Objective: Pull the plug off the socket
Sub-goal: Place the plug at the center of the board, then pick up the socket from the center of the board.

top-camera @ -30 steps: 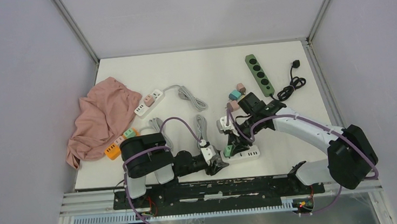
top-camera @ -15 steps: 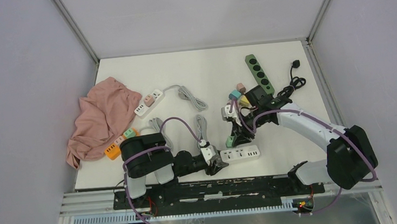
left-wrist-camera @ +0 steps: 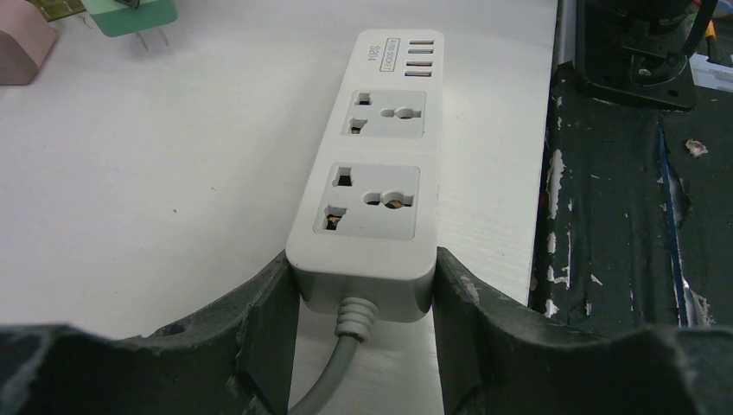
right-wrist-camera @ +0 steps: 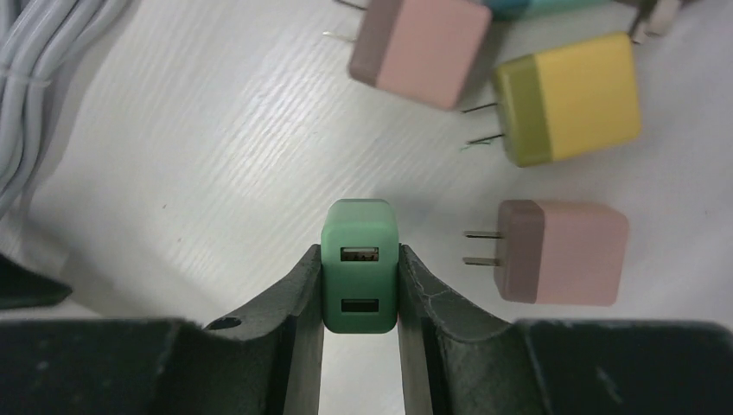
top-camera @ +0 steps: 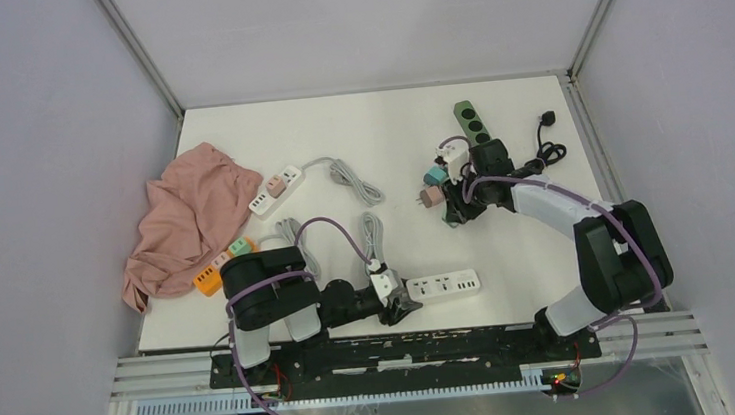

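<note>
The white socket strip (top-camera: 444,285) lies near the table's front edge, and both its sockets (left-wrist-camera: 372,199) are empty. My left gripper (left-wrist-camera: 363,294) is shut on the strip's cable end, one finger on each side. The plug is a small green USB adapter (right-wrist-camera: 360,264), free of the strip. My right gripper (right-wrist-camera: 360,290) is shut on it. In the top view my right gripper (top-camera: 454,210) is at the back right, beside a cluster of loose plugs (top-camera: 431,188).
Two pink plugs (right-wrist-camera: 562,251) and a yellow plug (right-wrist-camera: 570,95) lie close around the held adapter. A dark green socket strip (top-camera: 477,126) and black cable (top-camera: 540,157) lie behind. At the left are a pink cloth (top-camera: 189,218), another white strip (top-camera: 277,190) and an orange strip (top-camera: 211,274).
My right gripper has pulled the green plug out of the white strip and carried it back and to the right, over to the loose plugs. The left gripper and the strip stayed put.
</note>
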`<state>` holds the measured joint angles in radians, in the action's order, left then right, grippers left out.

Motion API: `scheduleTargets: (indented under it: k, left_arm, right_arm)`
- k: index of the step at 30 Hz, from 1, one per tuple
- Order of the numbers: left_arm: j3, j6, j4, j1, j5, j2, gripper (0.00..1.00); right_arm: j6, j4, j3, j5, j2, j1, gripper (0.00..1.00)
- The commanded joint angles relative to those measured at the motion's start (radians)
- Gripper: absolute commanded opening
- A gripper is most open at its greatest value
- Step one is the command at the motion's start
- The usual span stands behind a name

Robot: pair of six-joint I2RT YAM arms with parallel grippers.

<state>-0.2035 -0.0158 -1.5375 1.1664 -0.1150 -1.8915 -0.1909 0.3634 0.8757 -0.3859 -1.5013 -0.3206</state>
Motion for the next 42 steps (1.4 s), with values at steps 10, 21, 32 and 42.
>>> scheduleTargets:
  k: [10, 21, 32, 42]
  left_arm:
    - [0.015, -0.013, -0.148, -0.009, 0.002, 0.043, 0.03]
    - [0.018, 0.005, -0.149, -0.008, -0.008, 0.060, 0.03]
    - [-0.009, -0.010, -0.101, -0.008, -0.036, 0.088, 0.03]
    - [-0.027, -0.014, -0.046, -0.008, -0.039, 0.119, 0.03]
  right_arm:
    - [0.198, -0.132, 0.026, 0.112, 0.023, 0.066, 0.99]
    - [-0.461, 0.130, -0.065, -0.568, 0.334, 0.072, 1.00]
    - [-1.413, 0.921, 0.034, -0.754, 0.156, 0.035, 1.00]
    - [-1.052, 0.564, -0.053, -0.531, 0.209, -0.133, 1.00]
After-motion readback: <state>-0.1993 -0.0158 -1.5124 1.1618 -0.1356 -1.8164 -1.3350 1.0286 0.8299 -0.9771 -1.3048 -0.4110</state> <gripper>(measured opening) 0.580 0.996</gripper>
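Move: The right hand still holds the green plug; its free spot on the board is about 3 cm ahead, 2 cm right and 3 cm below. Around that spot, some 3 cm below the hand: yellow plug 10 cm ahead and 2 right, left pink plug 8 ahead and 4 left, right pink plug 5 ahead and 6 right. The white strip's middle is 18 cm back, 3 left. The left hand holds its cable end; the spot lies 24 cm ahead, 16 right. Ease the right gripper forward-right about 4 cm and slightly down beside the plugs, turning a little clockwise, and open wide to let go of the green plug. Lift clear, then swing back nearly 20 cm and down again towards the white strip's USB end, turning about 75 degrees counter-clockwise, fingers open. Keep the left grip on the strip and raise it slightly. ##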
